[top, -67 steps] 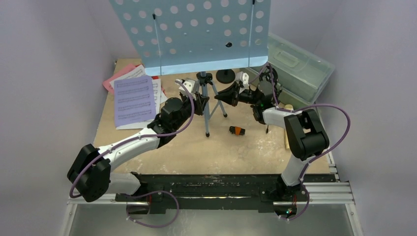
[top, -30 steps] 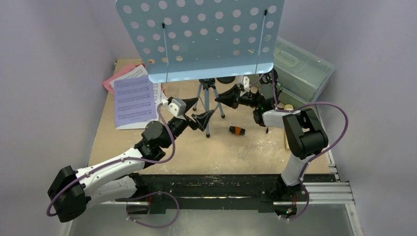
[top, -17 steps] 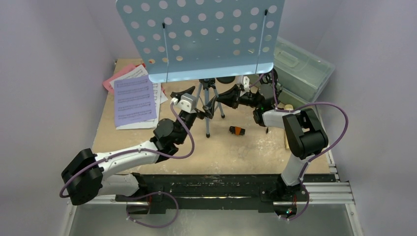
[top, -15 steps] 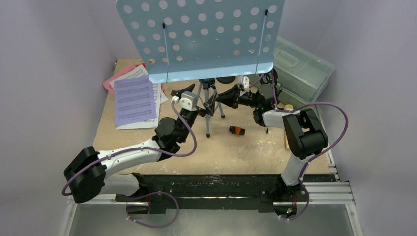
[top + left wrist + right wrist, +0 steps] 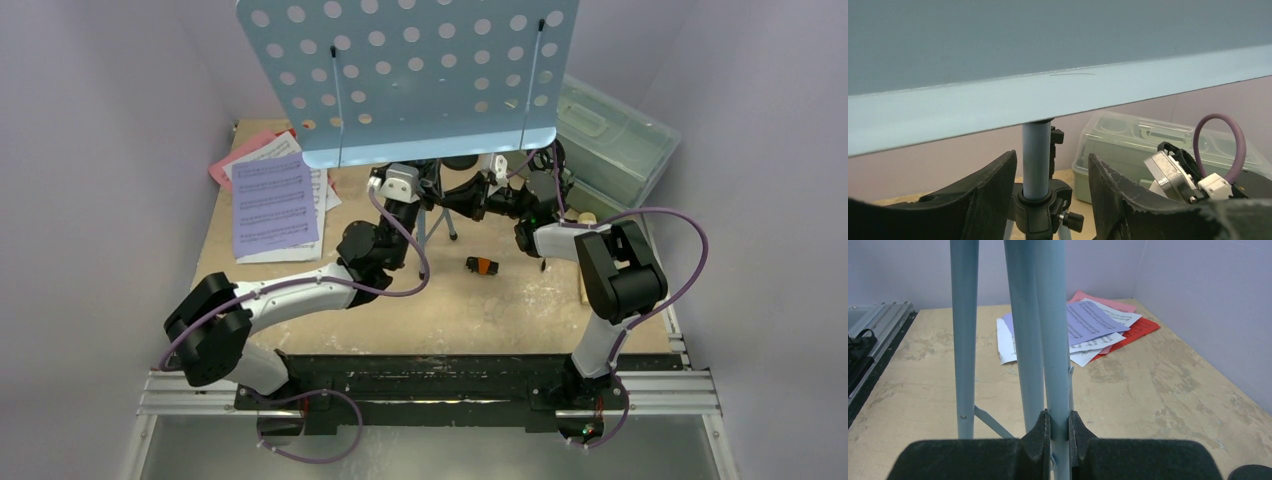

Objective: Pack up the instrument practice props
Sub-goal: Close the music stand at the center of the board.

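Note:
The pale-blue perforated sheet-music rack (image 5: 400, 70) stands on its tripod (image 5: 424, 240) at the back of the table. My left gripper (image 5: 424, 188) is just under the rack's lip (image 5: 1058, 95), open. Its fingers (image 5: 983, 195) stand on either side of the stand's pole (image 5: 1036, 150), above the black collar (image 5: 1040, 207), with a gap on the right side. My right gripper (image 5: 1058, 421) is shut on one tripod leg (image 5: 1054, 355) and shows in the top view beside the tripod (image 5: 450, 200). White, purple and red music pages (image 5: 275, 195) (image 5: 1093, 327) lie at the table's left.
The translucent grey-green case (image 5: 610, 130) (image 5: 1128, 145) sits at the back right, close behind my right wrist. A small orange-and-black object (image 5: 481, 265) lies on the table right of the tripod. A black round base (image 5: 460, 162) shows under the rack's edge.
My left arm swung from the tripod's left side up to the pole under the rack, and its jaws opened and are now closing around it. The right gripper has kept its grip on the leg.

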Robot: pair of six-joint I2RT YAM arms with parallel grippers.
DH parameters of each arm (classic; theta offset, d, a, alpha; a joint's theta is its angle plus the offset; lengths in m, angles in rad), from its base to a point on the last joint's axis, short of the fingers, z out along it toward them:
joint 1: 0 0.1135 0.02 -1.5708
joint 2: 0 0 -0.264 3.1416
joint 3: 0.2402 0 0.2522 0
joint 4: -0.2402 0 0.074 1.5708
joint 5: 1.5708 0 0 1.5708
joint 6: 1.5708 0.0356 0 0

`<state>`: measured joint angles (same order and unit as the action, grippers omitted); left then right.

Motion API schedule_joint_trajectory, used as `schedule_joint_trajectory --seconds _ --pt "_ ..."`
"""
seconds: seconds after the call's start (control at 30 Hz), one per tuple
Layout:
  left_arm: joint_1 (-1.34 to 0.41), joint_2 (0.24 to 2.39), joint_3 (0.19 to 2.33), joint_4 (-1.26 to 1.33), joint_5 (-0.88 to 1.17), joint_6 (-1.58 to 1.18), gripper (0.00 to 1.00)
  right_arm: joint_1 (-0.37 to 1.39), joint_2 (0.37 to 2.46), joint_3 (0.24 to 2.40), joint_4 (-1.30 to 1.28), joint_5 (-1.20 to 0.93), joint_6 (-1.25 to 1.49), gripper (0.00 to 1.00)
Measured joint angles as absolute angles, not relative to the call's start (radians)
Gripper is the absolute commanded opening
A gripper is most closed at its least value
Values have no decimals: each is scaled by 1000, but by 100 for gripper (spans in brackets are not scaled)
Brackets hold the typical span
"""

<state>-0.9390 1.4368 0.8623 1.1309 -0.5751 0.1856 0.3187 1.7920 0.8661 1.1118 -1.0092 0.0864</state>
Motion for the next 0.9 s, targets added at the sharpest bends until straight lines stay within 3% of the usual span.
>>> schedule_joint_trajectory --seconds 0.2,0.43,0.9 --pt "-928 1490 912 1135 -596 220 36 318 1792 866 1112 -1008 87 0" --pt "-897 1501 944 1083 -603 203 0 319 1792 863 1121 -1002 95 0" --pt "-852 1441 1012 917 -670 -92 0 325 1668 859 1105 -1037 454 0"
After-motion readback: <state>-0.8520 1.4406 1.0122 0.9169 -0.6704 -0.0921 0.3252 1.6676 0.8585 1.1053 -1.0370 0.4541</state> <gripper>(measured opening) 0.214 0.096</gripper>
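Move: The music stand's post is about 3 cm straight ahead of the open left fingers, with the leg hub some 4 cm below and 4 cm ahead of that hand. The desk's lower lip is roughly 7 cm above it and 3 cm ahead. The right fingers already hold a folded leg; from them the post is about 15 cm up, 3 cm left and level fore-and-aft. The mic stand is some 13 cm ahead, 4 cm right and 10 cm lower. The left fingers close around the post just above the leg hub as that hand pushes about 3.5 cm forward, then keep the grip while it eases left and up a couple of centimetres, rolling its left side down. The right hand, still pinching the leg, starts late, rising about 5 cm and drawing back nearly 4 cm as it rolls some 15 degrees, the leg's upper end going forward. ##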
